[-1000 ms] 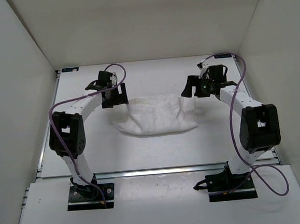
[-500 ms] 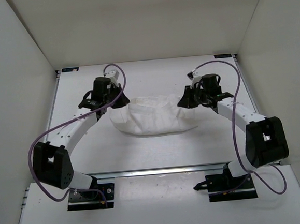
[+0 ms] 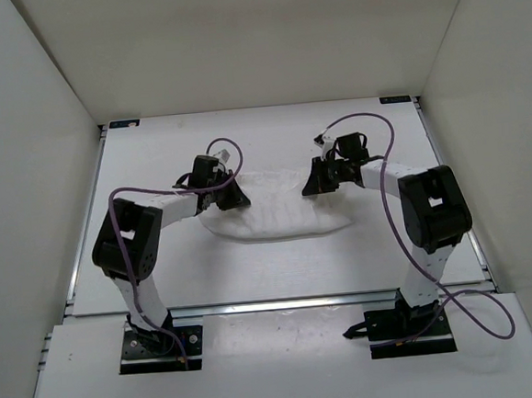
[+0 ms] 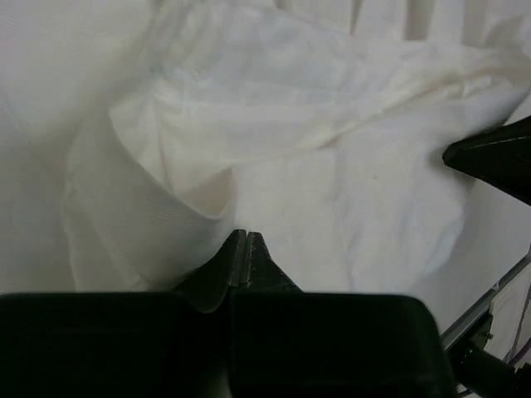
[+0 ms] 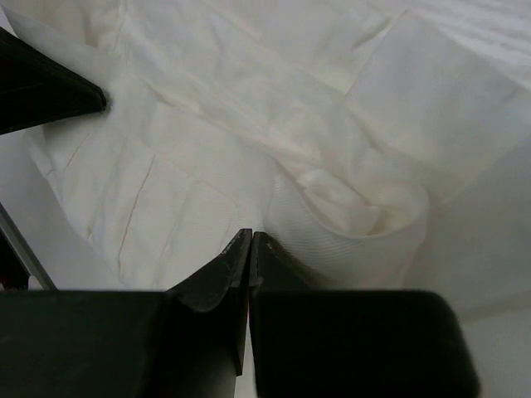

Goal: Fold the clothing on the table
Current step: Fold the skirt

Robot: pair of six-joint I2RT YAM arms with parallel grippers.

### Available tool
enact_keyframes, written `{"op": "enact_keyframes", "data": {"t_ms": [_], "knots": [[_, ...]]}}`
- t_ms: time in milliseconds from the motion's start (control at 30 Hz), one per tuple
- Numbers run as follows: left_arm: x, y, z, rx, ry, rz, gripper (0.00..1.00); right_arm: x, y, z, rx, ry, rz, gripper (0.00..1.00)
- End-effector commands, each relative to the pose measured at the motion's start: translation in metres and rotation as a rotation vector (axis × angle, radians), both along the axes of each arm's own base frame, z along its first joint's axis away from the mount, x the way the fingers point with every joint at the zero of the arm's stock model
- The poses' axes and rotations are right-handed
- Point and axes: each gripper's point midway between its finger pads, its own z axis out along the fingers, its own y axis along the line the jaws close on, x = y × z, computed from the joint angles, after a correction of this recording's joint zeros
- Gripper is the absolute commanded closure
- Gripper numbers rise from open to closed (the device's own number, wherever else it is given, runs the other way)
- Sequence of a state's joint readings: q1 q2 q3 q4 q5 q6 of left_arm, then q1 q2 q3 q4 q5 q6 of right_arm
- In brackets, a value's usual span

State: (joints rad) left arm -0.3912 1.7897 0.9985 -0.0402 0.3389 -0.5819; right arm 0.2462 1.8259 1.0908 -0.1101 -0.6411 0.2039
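The white clothing (image 3: 276,215) lies crumpled at the middle of the table (image 3: 160,263). My left gripper (image 3: 237,199) sits low at its upper left edge and my right gripper (image 3: 313,186) at its upper right edge. In the left wrist view the left gripper (image 4: 241,235) is shut, with a ribbed fold of the clothing (image 4: 332,182) drawn up to its tips. The right wrist view shows the right gripper (image 5: 251,235) shut in the same way on a ribbed fold of the clothing (image 5: 207,166). Each wrist view catches the other gripper's dark finger at its edge.
White enclosure walls (image 3: 40,134) stand close on the left, back and right. An aluminium rail (image 3: 283,304) runs along the table's near edge in front of the arm bases. Purple cables (image 3: 371,122) loop above both wrists.
Both grippers went from open to shut. Both moved inward and down onto the clothing's upper corners, and its top edge has bunched toward the middle.
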Motion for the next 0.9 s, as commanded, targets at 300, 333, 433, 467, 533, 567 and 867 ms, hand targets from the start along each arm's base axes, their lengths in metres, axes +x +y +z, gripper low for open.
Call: {"op": "enact_keyframes", "data": {"t_ms": [300, 333, 433, 467, 533, 567, 867], "knots": [[0.058, 0.029, -0.034, -0.025, 0.028, 0.15, 1.0, 0.061, -0.053, -0.036, -0.01, 0.023, -0.1, 1.0], [0.058, 0.03, -0.038, -0.018, 0.031, 0.143, 1.0, 0.062, -0.055, -0.04, -0.011, 0.029, -0.099, 1.0], [0.062, 0.035, -0.038, -0.01, 0.033, 0.14, 1.0, 0.071, -0.059, -0.032, -0.012, 0.015, -0.112, 1.0], [0.065, 0.036, -0.037, -0.009, 0.034, 0.137, 1.0, 0.073, -0.062, -0.028, -0.01, 0.007, -0.121, 1.0], [0.073, 0.031, -0.023, -0.032, 0.006, 0.104, 1.0, 0.087, -0.065, -0.005, 0.013, -0.031, -0.132, 1.0], [0.077, 0.027, -0.011, -0.054, -0.016, 0.087, 1.0, 0.09, -0.065, 0.011, 0.023, -0.055, -0.134, 1.0], [0.097, 0.02, 0.116, 0.041, -0.322, -0.041, 0.28, 0.099, -0.064, 0.124, -0.062, -0.289, -0.151, 0.28]]}}
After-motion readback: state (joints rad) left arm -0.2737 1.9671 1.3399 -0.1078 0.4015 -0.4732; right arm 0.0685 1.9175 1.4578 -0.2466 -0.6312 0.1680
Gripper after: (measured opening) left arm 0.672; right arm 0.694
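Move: Both my hands are shut and low over the folded skirt. Its middle is about 7 cm to my left hand's right and 1 cm back, some 4 cm below; from my right hand it lies roughly 7 cm to the left, 2 cm back and 5 cm below. Its far edge runs about 8 cm straight ahead of the left hand and 6 cm ahead of the right; the near edge is some 9 cm behind the left. With shut fingertips I sweep both hands forward over the skirt towards its far edge, sinking about 3 cm and pushing the cloth ahead, the right hand also slanting outward to its right. Then I lift both clear and open the fingers, some 10 cm farther forward in all, the right rising most. ##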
